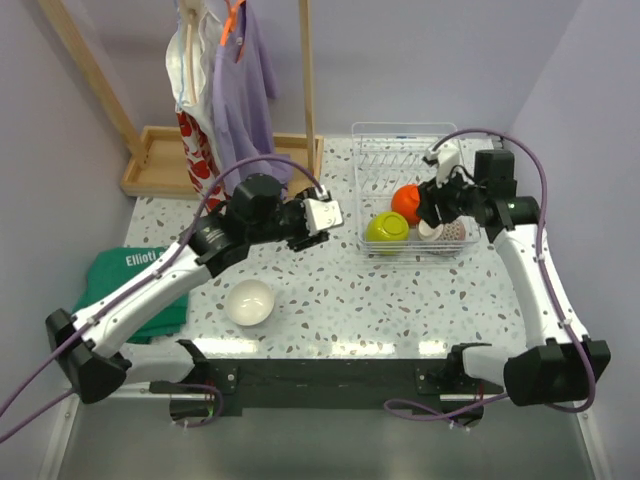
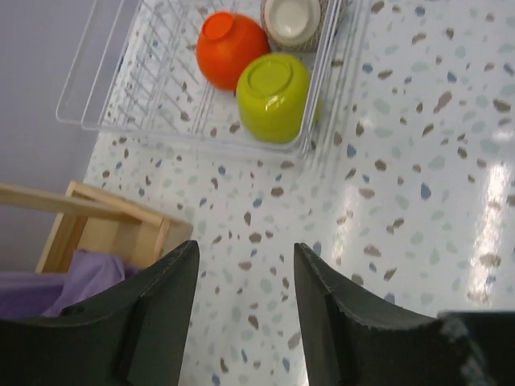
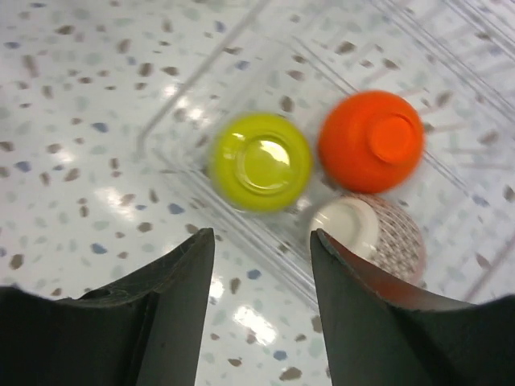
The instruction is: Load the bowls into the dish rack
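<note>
The clear wire dish rack (image 1: 400, 140) stands at the back right. Three bowls lie in its near end, bottoms up: lime green (image 1: 387, 231), orange-red (image 1: 405, 202), and one with a pinkish patterned underside (image 1: 447, 231). A pale bowl (image 1: 249, 302) sits upright on the table at the front left. My right gripper (image 1: 432, 208) hovers open and empty over the rack's near end; in its wrist view (image 3: 262, 233) the green bowl (image 3: 259, 161), orange bowl (image 3: 370, 141) and patterned bowl (image 3: 370, 229) show below. My left gripper (image 1: 330, 214) is open and empty above the table left of the rack (image 2: 121, 88).
A wooden tray base with posts (image 1: 160, 160) stands at the back left, with clothes (image 1: 235, 90) hanging above it; its corner (image 2: 105, 233) and purple cloth (image 2: 72, 281) show in the left wrist view. A green cloth (image 1: 135, 285) lies at the left edge.
</note>
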Motion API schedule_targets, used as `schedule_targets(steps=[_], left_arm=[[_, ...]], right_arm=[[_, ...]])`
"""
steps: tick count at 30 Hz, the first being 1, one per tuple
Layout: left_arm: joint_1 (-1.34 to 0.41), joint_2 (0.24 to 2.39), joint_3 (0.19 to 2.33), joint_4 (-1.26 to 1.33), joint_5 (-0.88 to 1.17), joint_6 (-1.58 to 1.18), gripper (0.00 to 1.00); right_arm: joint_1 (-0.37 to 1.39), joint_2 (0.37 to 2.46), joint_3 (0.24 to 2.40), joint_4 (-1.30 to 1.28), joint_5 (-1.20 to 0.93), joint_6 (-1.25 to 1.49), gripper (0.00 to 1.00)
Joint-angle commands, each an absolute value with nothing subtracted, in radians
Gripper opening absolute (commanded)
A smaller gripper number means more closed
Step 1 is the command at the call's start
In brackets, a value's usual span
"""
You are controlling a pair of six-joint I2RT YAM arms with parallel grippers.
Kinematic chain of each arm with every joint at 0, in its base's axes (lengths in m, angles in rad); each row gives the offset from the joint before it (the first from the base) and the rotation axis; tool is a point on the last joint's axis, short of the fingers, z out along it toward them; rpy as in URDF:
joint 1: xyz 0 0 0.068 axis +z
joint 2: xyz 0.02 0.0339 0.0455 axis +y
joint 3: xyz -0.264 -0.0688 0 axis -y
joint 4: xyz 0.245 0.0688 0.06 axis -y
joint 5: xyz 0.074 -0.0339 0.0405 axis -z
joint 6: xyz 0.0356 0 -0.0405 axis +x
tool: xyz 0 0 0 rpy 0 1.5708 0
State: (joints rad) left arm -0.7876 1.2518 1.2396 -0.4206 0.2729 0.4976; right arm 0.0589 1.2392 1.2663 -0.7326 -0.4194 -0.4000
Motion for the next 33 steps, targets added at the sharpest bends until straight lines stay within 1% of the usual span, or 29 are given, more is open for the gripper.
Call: schedule_targets(steps=[1, 3, 5, 7, 11, 14, 16, 17, 23, 30, 33], left_arm=[[-0.727, 1.157, 1.163, -0.722, 0.203, 0.621, 0.56], [-0.680, 1.132, 1.147, -0.827, 0.237, 0.626, 0.57], [-0.619, 1.094, 1.125, -0.879, 0.281, 0.640, 0.58], [-0.609, 1.059, 1.097, -0.893, 0.293, 0.643, 0.59], [-0.617, 1.003, 0.987, -0.945, 0.333, 0.724, 0.59], [-0.667, 1.006, 0.934, -1.052, 0.330, 0.779, 0.54], [-0.698, 1.005, 0.914, -1.095, 0.334, 0.776, 0.54], [-0.707, 1.000, 0.910, -1.101, 0.336, 0.772, 0.54], [-0.738, 0.946, 0.812, -1.049, 0.299, 0.773, 0.55], [-0.750, 1.012, 0.744, -0.970, 0.255, 0.707, 0.55], [-0.752, 1.052, 0.732, -0.936, 0.245, 0.674, 0.53]], right_arm=[[0.167, 1.230, 1.201, -0.667, -0.598, -0.379, 0.55], [0.198, 1.236, 1.197, -0.643, -0.607, -0.365, 0.55], [0.212, 1.241, 1.198, -0.615, -0.592, -0.341, 0.55], [0.215, 1.262, 1.216, -0.618, -0.558, -0.292, 0.55], [0.235, 1.285, 1.291, -0.669, -0.500, -0.261, 0.55], [0.238, 1.289, 1.344, -0.727, -0.419, -0.339, 0.55], [0.238, 1.284, 1.365, -0.765, -0.350, -0.370, 0.55], [0.238, 1.273, 1.383, -0.775, -0.294, -0.374, 0.56], [0.238, 1.207, 1.364, -0.841, -0.200, -0.397, 0.57], [0.210, 1.149, 1.324, -0.847, -0.166, -0.380, 0.58], [0.183, 1.143, 1.310, -0.838, -0.173, -0.368, 0.58]])
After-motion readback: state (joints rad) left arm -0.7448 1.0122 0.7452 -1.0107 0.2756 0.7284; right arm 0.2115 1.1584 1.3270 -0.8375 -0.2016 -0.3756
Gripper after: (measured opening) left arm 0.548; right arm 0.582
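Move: The empty white bowl, open side up on the table, lies from the left hand about 17 cm to the left, some 9 cm back and roughly 25 cm below. The yellow-green bowl in the rack is on that hand's other side, about 22 cm right, 13 cm ahead and 23 cm lower. The green cloth's middle lies some 34 cm left of the white bowl and level with it. From the right hand, the white bowl is about 49 cm left, 16 cm back and 21 cm below. Sweeping first leftward away from the rack, then back and steadily down, the empty left hand travels about 16 cm left, 14 cm back and 20 cm down to the white bowl, tipping some 45 degrees until its still half-open fingers point nearly straight down astride the rim nearest the base, just above it. The right hand, also empty and half open, swings about 7 cm left above the rack, then most of the way back while rising a little. ##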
